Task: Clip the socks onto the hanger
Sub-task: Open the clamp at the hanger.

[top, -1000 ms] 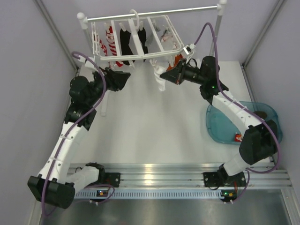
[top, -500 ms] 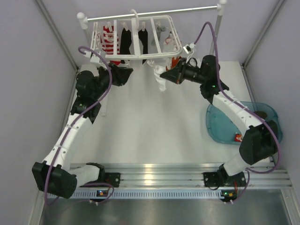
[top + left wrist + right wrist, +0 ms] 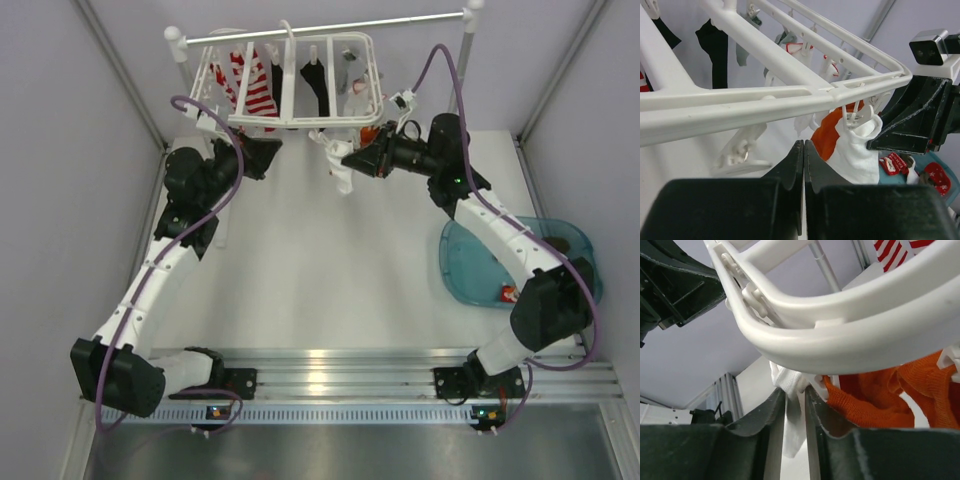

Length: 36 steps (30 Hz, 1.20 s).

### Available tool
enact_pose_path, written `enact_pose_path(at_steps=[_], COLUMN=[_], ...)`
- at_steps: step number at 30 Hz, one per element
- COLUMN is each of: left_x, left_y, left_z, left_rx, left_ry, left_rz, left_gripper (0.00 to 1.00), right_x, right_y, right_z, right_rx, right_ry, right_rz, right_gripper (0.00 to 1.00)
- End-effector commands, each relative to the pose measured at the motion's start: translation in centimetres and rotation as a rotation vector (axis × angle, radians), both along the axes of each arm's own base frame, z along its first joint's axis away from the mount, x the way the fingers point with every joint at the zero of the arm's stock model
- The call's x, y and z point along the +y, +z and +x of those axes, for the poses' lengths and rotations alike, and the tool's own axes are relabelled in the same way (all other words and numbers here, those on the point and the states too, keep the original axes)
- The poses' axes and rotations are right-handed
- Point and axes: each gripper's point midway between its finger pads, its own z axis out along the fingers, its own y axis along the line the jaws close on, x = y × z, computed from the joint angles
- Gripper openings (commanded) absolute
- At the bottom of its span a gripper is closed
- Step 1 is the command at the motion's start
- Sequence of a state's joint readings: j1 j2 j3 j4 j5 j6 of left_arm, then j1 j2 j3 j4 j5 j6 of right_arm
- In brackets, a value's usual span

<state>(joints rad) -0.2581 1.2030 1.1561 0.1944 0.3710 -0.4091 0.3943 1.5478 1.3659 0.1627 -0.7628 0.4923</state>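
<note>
The white hanger (image 3: 300, 123) hangs from the rail with red-and-white striped (image 3: 258, 90) and black socks (image 3: 313, 85) clipped on. A white sock (image 3: 343, 165) and an orange sock (image 3: 370, 133) hang at its front right corner. My right gripper (image 3: 358, 155) is at that corner. In the right wrist view its jaws (image 3: 796, 389) stand narrowly open, with the white sock (image 3: 794, 425) between them and the orange sock (image 3: 875, 395) beside. My left gripper (image 3: 266, 152) is shut and empty under the hanger's front bar (image 3: 740, 105), its closed tips (image 3: 804, 143) pointing toward the white sock (image 3: 857, 155).
A silver rail (image 3: 330, 28) on white posts carries the hanger at the back. A blue tub (image 3: 470, 270) holding loose socks (image 3: 509, 293) sits at the right, beside the right arm. Grey walls close in on both sides.
My left gripper has shut and moved up to the hanger's front bar. The hanger has swung and tilted. My right jaws have eased apart around the white sock.
</note>
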Motion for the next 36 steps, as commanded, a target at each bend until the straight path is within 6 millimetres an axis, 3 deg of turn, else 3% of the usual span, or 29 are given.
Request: enact_pose_path(at_steps=[1, 4, 9, 13, 14, 20, 25, 30, 36], left_x=[-0.5, -0.8, -0.9, -0.8, -0.6, 0.7, 2.8, 4.1, 3.7], left_y=[3.9, 3.7, 3.7, 4.2, 4.2, 4.8, 4.5, 4.0, 4.6], left_z=[-0.8, -1.0, -1.3, -2.4, -2.6, -4.7, -4.8, -3.6, -2.3], left_rx=[-0.120, -0.112, -0.106, -0.111, -0.114, -0.095, -0.081, -0.106, -0.250], left_ry=[-0.036, -0.049, -0.053, -0.067, -0.065, -0.055, 0.022, 0.081, 0.067], left_rz=[-0.023, -0.024, -0.024, 0.003, 0.018, 0.059, 0.087, 0.138, 0.231], left_gripper=[0.00, 0.00, 0.00, 0.19, 0.28, 0.47, 0.49, 0.47, 0.48], right_x=[-0.7, -1.2, -1.9, -1.8, -1.8, -1.8, -2.1, -2.4, -2.8], right_y=[3.5, 4.4, 4.7, 5.3, 5.6, 6.2, 5.9, 6.1, 6.3], right_z=[0.0, -0.5, -1.5, -2.4, -2.6, -1.8, -0.2, 0.5, 1.0], right_rx=[-0.140, -0.199, -0.236, -0.251, -0.256, -0.244, -0.237, -0.241, -0.248], right_ry=[-0.006, -0.016, -0.020, -0.001, 0.002, -0.037, -0.102, -0.124, -0.134], right_rz=[-0.009, -0.037, -0.066, -0.060, -0.057, -0.049, -0.054, -0.051, -0.057], right_gripper=[0.24, 0.34, 0.37, 0.37, 0.37, 0.38, 0.39, 0.38, 0.39])
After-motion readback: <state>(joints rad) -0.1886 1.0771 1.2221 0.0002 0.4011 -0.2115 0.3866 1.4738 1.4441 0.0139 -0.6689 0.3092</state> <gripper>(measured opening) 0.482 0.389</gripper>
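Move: The clamp with the white sock at the hanger's near right corner hangs about 8 cm to the left hand's right, 2 cm ahead and 2 cm above. The empty clamp beside it is some 4 cm ahead and 2 cm left of the left hand, slightly above. From the right hand, still at the white sock's cuff, that sock's clamp lies about 3 cm left, 2 cm ahead and 2 cm up; the orange sock is some 5 cm ahead and 3 cm right, a little lower. The right fingers let go of the white sock's cuff, opening wider as the hand rises about 3 cm and eases 2 cm right, dipping back and forward again, the wrist rolling some 10 degrees. The left hand, its shut fingers opening to about half, backs off and up some 4 cm from the hanger's front rim, then swings left about 4 cm with a slight return forward. ##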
